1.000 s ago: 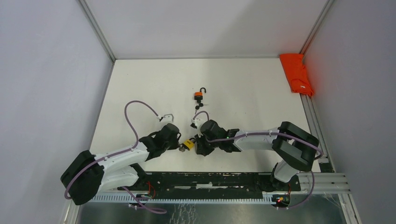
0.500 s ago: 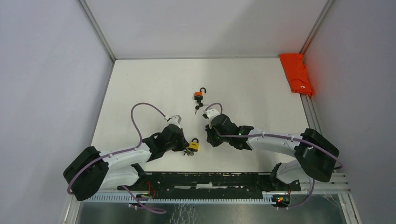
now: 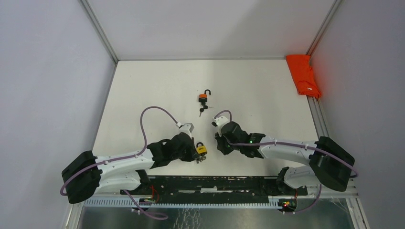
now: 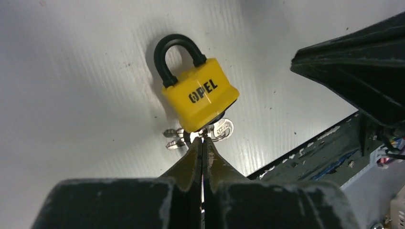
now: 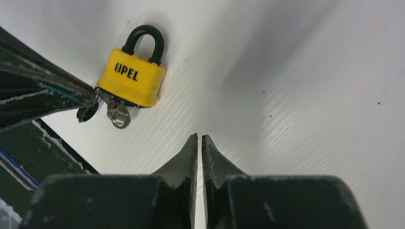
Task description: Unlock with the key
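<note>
A yellow padlock (image 4: 200, 98) with a black shackle, both legs seated in the body, lies on the white table (image 3: 157, 90) near the front edge. A key sticks out of its underside, with spare keys (image 4: 222, 129) on a ring beside it. My left gripper (image 4: 202, 138) is shut on that key, its tips right against the lock's bottom. In the top view the padlock (image 3: 201, 149) sits just right of the left gripper (image 3: 195, 154). My right gripper (image 5: 199, 137) hovers a short way right of the padlock (image 5: 131, 76), its jaws parted by a thin gap with nothing between them.
An orange padlock (image 3: 204, 98) with an open shackle lies mid-table, with keys (image 3: 204, 110) just below it. A red cloth (image 3: 304, 75) sits at the back right corner. The black base rail (image 3: 215, 183) runs along the near edge, close in front of the yellow padlock.
My right gripper has drawn back from the yellow padlock to the right and parted slightly. The left gripper has carried the padlock a little rightward by its key.
</note>
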Controlling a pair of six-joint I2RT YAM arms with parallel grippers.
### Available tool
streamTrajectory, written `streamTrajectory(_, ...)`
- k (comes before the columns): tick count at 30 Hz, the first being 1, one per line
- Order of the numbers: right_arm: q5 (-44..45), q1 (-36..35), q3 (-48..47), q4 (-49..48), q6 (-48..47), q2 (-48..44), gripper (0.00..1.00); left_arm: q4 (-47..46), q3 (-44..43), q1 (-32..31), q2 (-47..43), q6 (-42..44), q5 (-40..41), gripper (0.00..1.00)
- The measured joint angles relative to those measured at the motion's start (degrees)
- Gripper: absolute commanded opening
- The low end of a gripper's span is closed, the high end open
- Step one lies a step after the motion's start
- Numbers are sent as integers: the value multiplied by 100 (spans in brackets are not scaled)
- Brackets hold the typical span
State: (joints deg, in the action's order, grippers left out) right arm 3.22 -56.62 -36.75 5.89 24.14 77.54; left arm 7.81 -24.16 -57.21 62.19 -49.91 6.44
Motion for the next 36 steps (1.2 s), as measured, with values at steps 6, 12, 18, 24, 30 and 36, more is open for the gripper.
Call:
streamTrajectory(6,90,-328,153,-7,33,-251,28,321,-107,-68,-11,-15,321,2)
streamTrajectory(12,-149,-527,516,-612,378,-337,32,229,-420,-68,286,-9,501,2)
streamTrajectory(18,-238,-514,1163,-1064,898,-667,32,-527,-485,-70,960,-13,162,2)
streamTrajectory(24,-348,-337,1668,-1464,1270,-1231,32,-1051,-745,-127,1556,-11,-168,2)
streamTrajectory(30,-197,-70,2002,-1388,1453,-1878,36,-914,-1014,-144,1784,35,-199,2)
streamTrajectory(36,-181,570,2074,-1429,1373,-2153,37,-227,-1088,-144,1419,90,120,2)
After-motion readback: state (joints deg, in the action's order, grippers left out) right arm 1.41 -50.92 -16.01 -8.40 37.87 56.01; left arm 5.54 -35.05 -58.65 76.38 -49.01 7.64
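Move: The yellow padlock lies flat just beyond the left fingertips, about 3 cm ahead, 2 cm right and 2 cm below, shackle pointing forward. Its keys are at its near end, level with the left hand and 2 cm to its right. From the right hand these keys lie some 7 cm left, 3 cm back and about 3 cm down, the padlock body 8 cm left, straight across. The orange padlock sits roughly 24 cm ahead of the right hand and 7 cm left. The left fingers, still shut, nudge the key end of the yellow padlock: they edge 2 cm forward, sweep about 6 cm right at level height, then ease back left a little. The right hand, clear of the padlock, draws back nearly 5 cm, then comes forward again while shifting 4 cm right, opening its almost shut fingers to about a third and rolling some 20 degrees left side up, turning clockwise. ##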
